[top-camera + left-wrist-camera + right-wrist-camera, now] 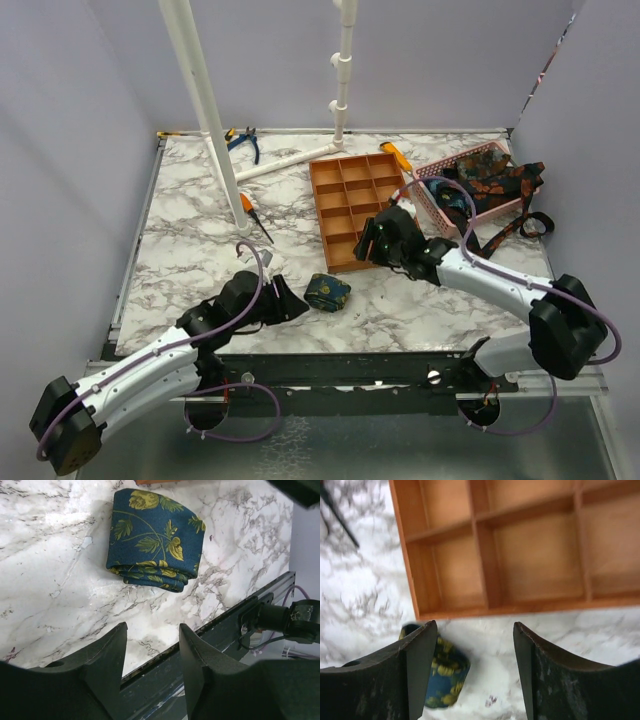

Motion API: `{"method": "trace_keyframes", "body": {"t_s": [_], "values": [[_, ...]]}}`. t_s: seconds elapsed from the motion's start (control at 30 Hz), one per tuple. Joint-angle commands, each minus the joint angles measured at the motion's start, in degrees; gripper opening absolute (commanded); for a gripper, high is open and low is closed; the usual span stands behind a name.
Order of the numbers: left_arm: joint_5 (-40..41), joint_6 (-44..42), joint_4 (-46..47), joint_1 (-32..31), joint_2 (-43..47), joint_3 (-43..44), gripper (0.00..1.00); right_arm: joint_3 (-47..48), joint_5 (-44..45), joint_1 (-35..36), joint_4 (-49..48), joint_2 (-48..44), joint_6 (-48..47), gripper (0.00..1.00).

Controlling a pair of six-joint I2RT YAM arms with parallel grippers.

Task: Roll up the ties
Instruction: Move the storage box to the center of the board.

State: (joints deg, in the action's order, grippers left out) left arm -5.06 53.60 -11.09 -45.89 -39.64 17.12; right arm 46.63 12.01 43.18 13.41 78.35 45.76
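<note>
A rolled tie (327, 292), navy with yellow flowers, lies on the marble table near its front edge. In the left wrist view the rolled tie (154, 537) lies just ahead of my left gripper (152, 626), whose fingers are apart with nothing between them. My left gripper (290, 300) sits just left of the roll. My right gripper (372, 243) hovers open at the orange tray's front edge; in its own view the right gripper (475, 623) is empty and the roll (442, 680) peeks out by its left finger. More ties (490, 180) fill the pink basket.
The orange compartment tray (350, 205) stands mid-table, with the pink basket (440, 195) to its right and one tie trailing onto the table (510, 228). White pipes (205, 110) rise at the back. Blue pliers (243, 140) and an orange screwdriver (252, 213) lie to the left.
</note>
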Motion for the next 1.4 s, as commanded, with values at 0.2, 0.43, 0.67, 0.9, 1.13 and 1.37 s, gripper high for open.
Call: {"method": "trace_keyframes", "body": {"t_s": [0.2, 0.43, 0.67, 0.9, 1.13, 1.37], "values": [[-0.72, 0.40, 2.95, -0.88, -3.60, -1.63, 0.46, 10.68, -6.86, -6.36, 2.34, 15.03, -11.69, 0.56], [-1.61, 0.27, 5.89, -1.26, -3.83, -3.06, 0.43, 10.09, -11.74, -5.37, 0.55, 18.97, -9.59, 0.45], [-2.92, -0.17, 10.82, -1.69, -9.97, -3.37, 0.37, 11.02, -14.09, -3.00, 0.45, 21.10, -6.85, 0.38], [-2.27, -1.14, 13.57, -2.34, -11.78, -3.48, 0.35, 11.80, -15.77, -2.44, 0.11, 22.55, -3.52, 0.34], [-1.65, -1.34, 17.15, -2.90, -14.77, -3.18, 0.30, 13.34, -17.87, -2.13, 0.62, 24.33, 0.72, 0.28], [1.27, -3.03, 18.28, -6.09, -17.27, -2.89, 0.21, 13.17, -21.07, -2.13, -1.08, 24.98, 5.32, 0.22]]}}
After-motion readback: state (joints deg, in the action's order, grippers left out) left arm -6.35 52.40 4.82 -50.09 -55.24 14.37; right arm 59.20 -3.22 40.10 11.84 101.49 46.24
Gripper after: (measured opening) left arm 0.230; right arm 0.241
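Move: The storage box's middle lies about 14 cm straight ahead of the right hand and some 6 cm below, its near wall just beyond the fingers. The rolled tie sits about 10 cm to that hand's left and 6 cm back. From the left hand the rolled tie is roughly 6 cm ahead, 7 cm to the right and 6 cm below; the storage box is about 27 cm ahead and 16 cm right. Right hand reaches forward, sinks 6 cm into the box, drags it left, fingers narrowing; left hand sinks towards tie. ##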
